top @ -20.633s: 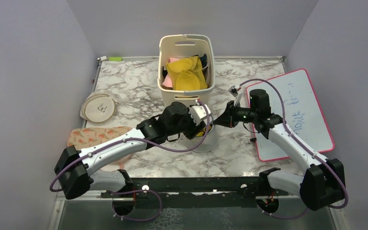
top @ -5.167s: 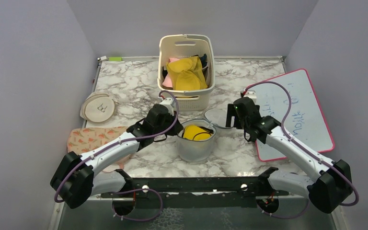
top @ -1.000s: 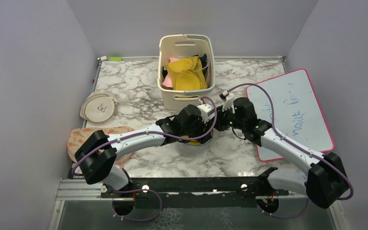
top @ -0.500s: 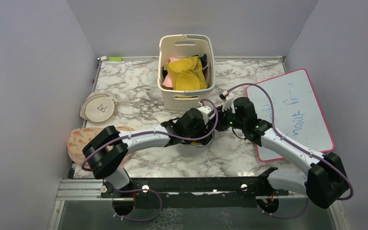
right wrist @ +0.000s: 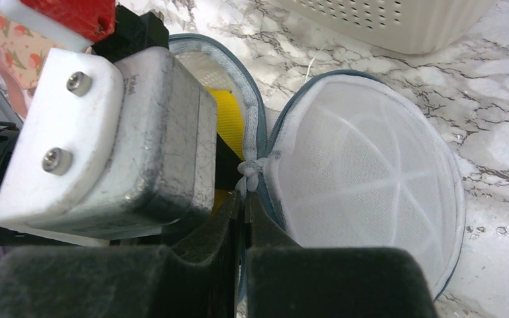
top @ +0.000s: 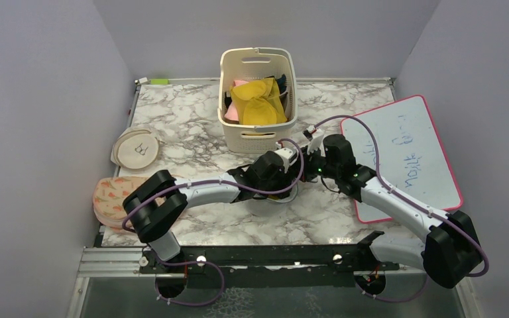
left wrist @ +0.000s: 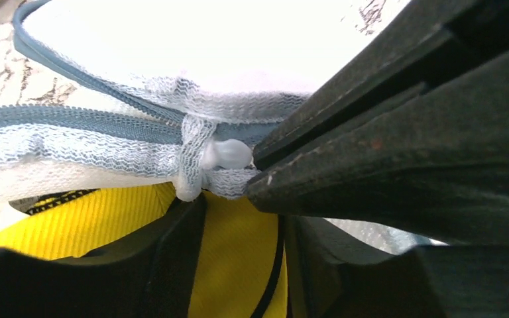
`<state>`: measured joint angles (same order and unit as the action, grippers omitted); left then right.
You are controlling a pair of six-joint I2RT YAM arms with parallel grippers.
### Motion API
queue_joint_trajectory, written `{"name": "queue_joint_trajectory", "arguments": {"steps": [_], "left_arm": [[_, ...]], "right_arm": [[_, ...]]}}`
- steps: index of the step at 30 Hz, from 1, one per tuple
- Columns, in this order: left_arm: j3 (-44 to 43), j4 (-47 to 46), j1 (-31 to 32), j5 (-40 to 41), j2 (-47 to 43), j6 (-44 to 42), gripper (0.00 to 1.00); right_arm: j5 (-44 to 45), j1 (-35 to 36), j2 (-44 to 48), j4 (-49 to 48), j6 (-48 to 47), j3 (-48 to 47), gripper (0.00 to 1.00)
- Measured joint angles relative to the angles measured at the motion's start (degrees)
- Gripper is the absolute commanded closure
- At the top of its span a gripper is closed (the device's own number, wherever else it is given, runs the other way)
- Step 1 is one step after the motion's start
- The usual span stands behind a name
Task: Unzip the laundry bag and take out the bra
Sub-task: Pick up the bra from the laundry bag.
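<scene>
The laundry bag (right wrist: 364,165), white mesh with blue-grey zip trim (left wrist: 73,119), lies unzipped, its lid flipped open to the right. In the top view my left wrist covers most of the laundry bag (top: 291,194). My right gripper (right wrist: 245,195) is shut on the small white tab (left wrist: 225,156) at the rim. My left gripper (left wrist: 238,228) reaches down inside the bag. Its fingers (left wrist: 172,245) stand apart on either side of ribbed yellow fabric (left wrist: 238,258) with a thin black strap, the bra in the bag. Seen from above, the left gripper (top: 281,188) and right gripper (top: 305,171) almost touch.
A cream slotted basket (top: 257,126) holding yellow and pink cloth stands just behind the bag. A pink-framed whiteboard (top: 404,152) lies to the right. A beige round pouch (top: 137,148) and a peach-print pad (top: 114,195) lie to the left. Grey walls close in three sides.
My left wrist has sunk lower into the open bag, and the bag's wall has flattened under it. The right gripper has kept its hold in the same place.
</scene>
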<state>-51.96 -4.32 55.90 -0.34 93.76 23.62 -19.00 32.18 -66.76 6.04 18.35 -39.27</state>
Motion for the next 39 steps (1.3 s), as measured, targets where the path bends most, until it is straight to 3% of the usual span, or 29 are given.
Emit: {"name": "queue_joint_trajectory", "arguments": {"steps": [8, 39], "left_arm": [[0.0, -0.2, 0.0, 1.2, 0.5, -0.3, 0.99], [3.3, 0.5, 0.0, 1.7, -21.9, -4.3, 1.0]], "right_arm": [[0.0, 0.0, -0.1, 0.1, 0.0, 0.0, 0.99], [1.6, 0.0, 0.8, 1.2, 0.9, 1.2, 0.99]]}}
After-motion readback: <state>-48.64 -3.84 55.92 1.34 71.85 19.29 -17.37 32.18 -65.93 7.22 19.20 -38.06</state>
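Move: Inside the laundry bag's mouth, the left hand's half-open fingers already straddle the bra's near edge; the bra's middle lies some 4 cm left, 2 cm back and about 3 cm lower. From this hand, the bag's lid is about 9 cm ahead and 5 cm right, at roughly its height, and the basket's middle some 21 cm ahead, 8 cm left and slightly higher. From the right hand, the bra is about 4 cm back, 7 cm left and 8 cm below. Closing fully on the bra's black strap after a tiny dip, the left fingers then pull it steadily upward about 13 cm, out through the bag's mouth, drifting a little left while the fingertips tip up some 20 degrees towards level. The right hand stays almost in place, its shut fingers still pinching the bag's rim by the lid hinge. ##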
